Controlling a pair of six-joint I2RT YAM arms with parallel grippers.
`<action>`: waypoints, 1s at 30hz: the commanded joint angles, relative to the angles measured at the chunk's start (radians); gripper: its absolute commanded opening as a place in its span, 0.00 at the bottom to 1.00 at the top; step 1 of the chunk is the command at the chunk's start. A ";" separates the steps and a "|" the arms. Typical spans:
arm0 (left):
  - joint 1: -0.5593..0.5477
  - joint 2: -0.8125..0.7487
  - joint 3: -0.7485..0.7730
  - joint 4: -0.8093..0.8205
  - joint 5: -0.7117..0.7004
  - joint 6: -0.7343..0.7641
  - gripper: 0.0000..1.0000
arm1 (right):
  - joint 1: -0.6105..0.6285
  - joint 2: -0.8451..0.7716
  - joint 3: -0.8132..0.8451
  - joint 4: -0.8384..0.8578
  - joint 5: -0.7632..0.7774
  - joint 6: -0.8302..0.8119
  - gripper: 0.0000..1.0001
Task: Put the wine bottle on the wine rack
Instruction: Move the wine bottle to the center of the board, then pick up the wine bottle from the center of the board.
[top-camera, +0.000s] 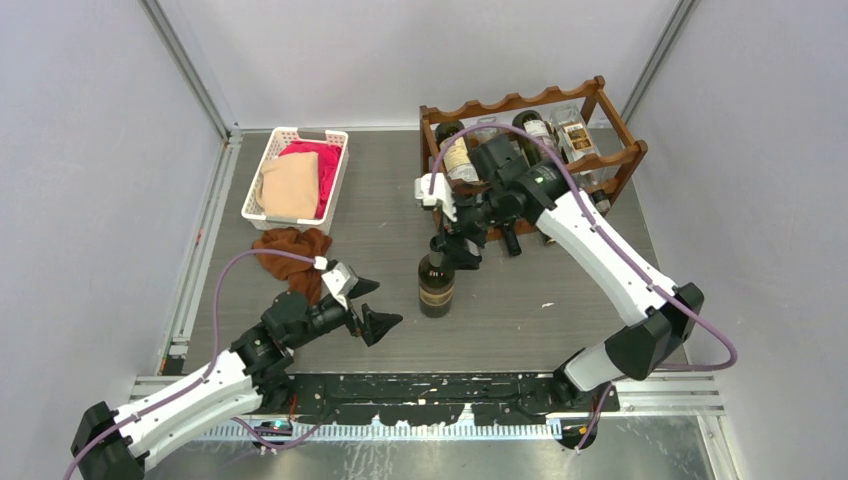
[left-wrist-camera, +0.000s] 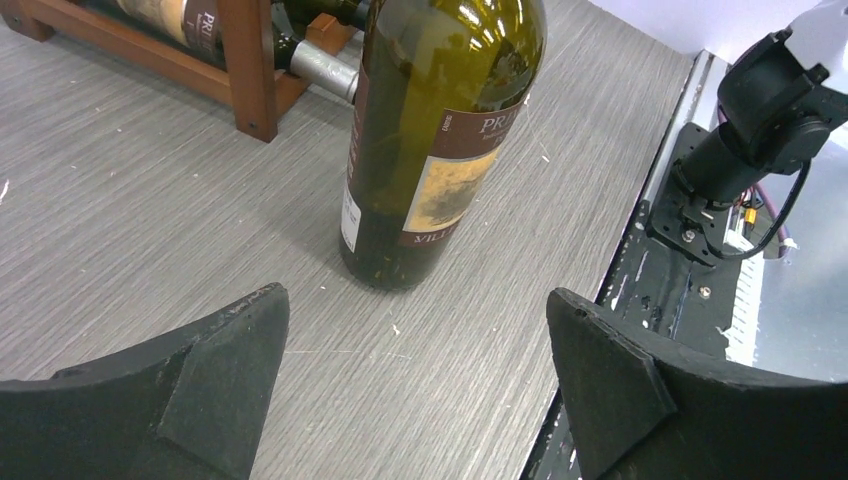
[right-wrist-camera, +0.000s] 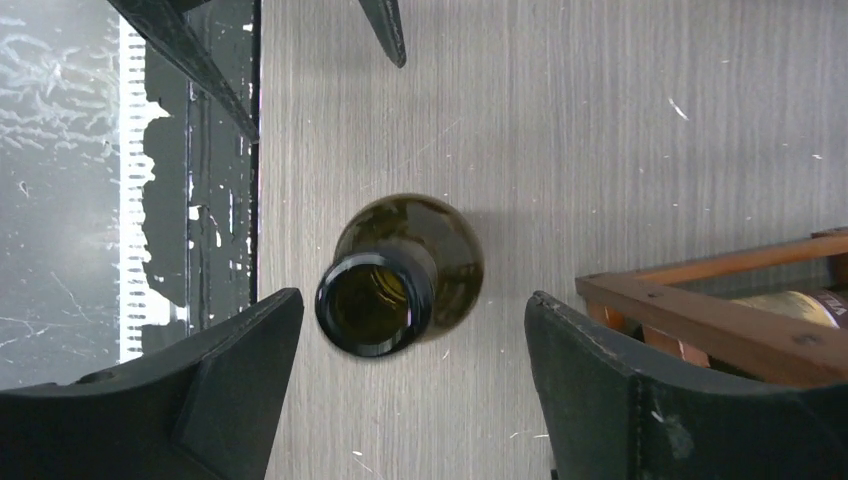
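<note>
A dark green wine bottle (top-camera: 436, 287) with a tan and maroon label stands upright on the table, uncorked. My right gripper (top-camera: 447, 248) hovers over its neck, open. In the right wrist view the bottle's mouth (right-wrist-camera: 375, 300) lies between the jaws, nearer the left one, and the right gripper (right-wrist-camera: 415, 300) touches nothing. My left gripper (top-camera: 378, 305) is open just left of the bottle. From the left wrist the bottle (left-wrist-camera: 430, 150) stands ahead of the left gripper (left-wrist-camera: 415, 300), apart from it. The reddish-brown wine rack (top-camera: 530, 150) stands behind, at the back right.
Several bottles lie in the rack (right-wrist-camera: 700, 300), whose corner post (left-wrist-camera: 245, 70) is close behind the standing bottle. A white slotted basket (top-camera: 338, 170) holding cloths sits at the back left, with a brown cloth (top-camera: 295, 250) in front of it. Walls enclose three sides.
</note>
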 joint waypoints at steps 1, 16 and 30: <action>-0.003 -0.018 -0.011 0.064 -0.015 -0.031 0.98 | 0.067 0.025 0.045 0.062 0.089 0.059 0.84; -0.003 0.059 -0.053 0.287 0.087 -0.042 1.00 | 0.115 -0.016 0.067 -0.014 0.123 0.029 0.01; -0.044 0.574 0.097 0.836 0.299 0.035 1.00 | -0.106 -0.172 0.029 -0.144 -0.304 -0.033 0.01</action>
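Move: From the right hand, the middle of the standing wine bottle is about 3 cm to the left, 1 cm back and 14 cm down, its neck almost between the open fingers; the wine rack's middle lies some 24 cm ahead, 18 cm to the right and 16 cm down. From the left hand, the bottle is about 11 cm to the right, 4 cm ahead and 2 cm lower, with the brown cloth some 22 cm left, 11 cm ahead and 18 cm down. The right hand eases about 2 cm left and 2 cm down onto the wine bottle's neck, pinches it between its closing fingers, then takes it up some 5 cm while drawing it about 5 cm right and 3 cm back, its fingertips tipping up roughly 10 degrees. The left hand, nearly still at first, then comes some 6 cm to the right towards the bottle's body, turning about 15 degrees clockwise with its fingers wide open, not yet touching the glass. ##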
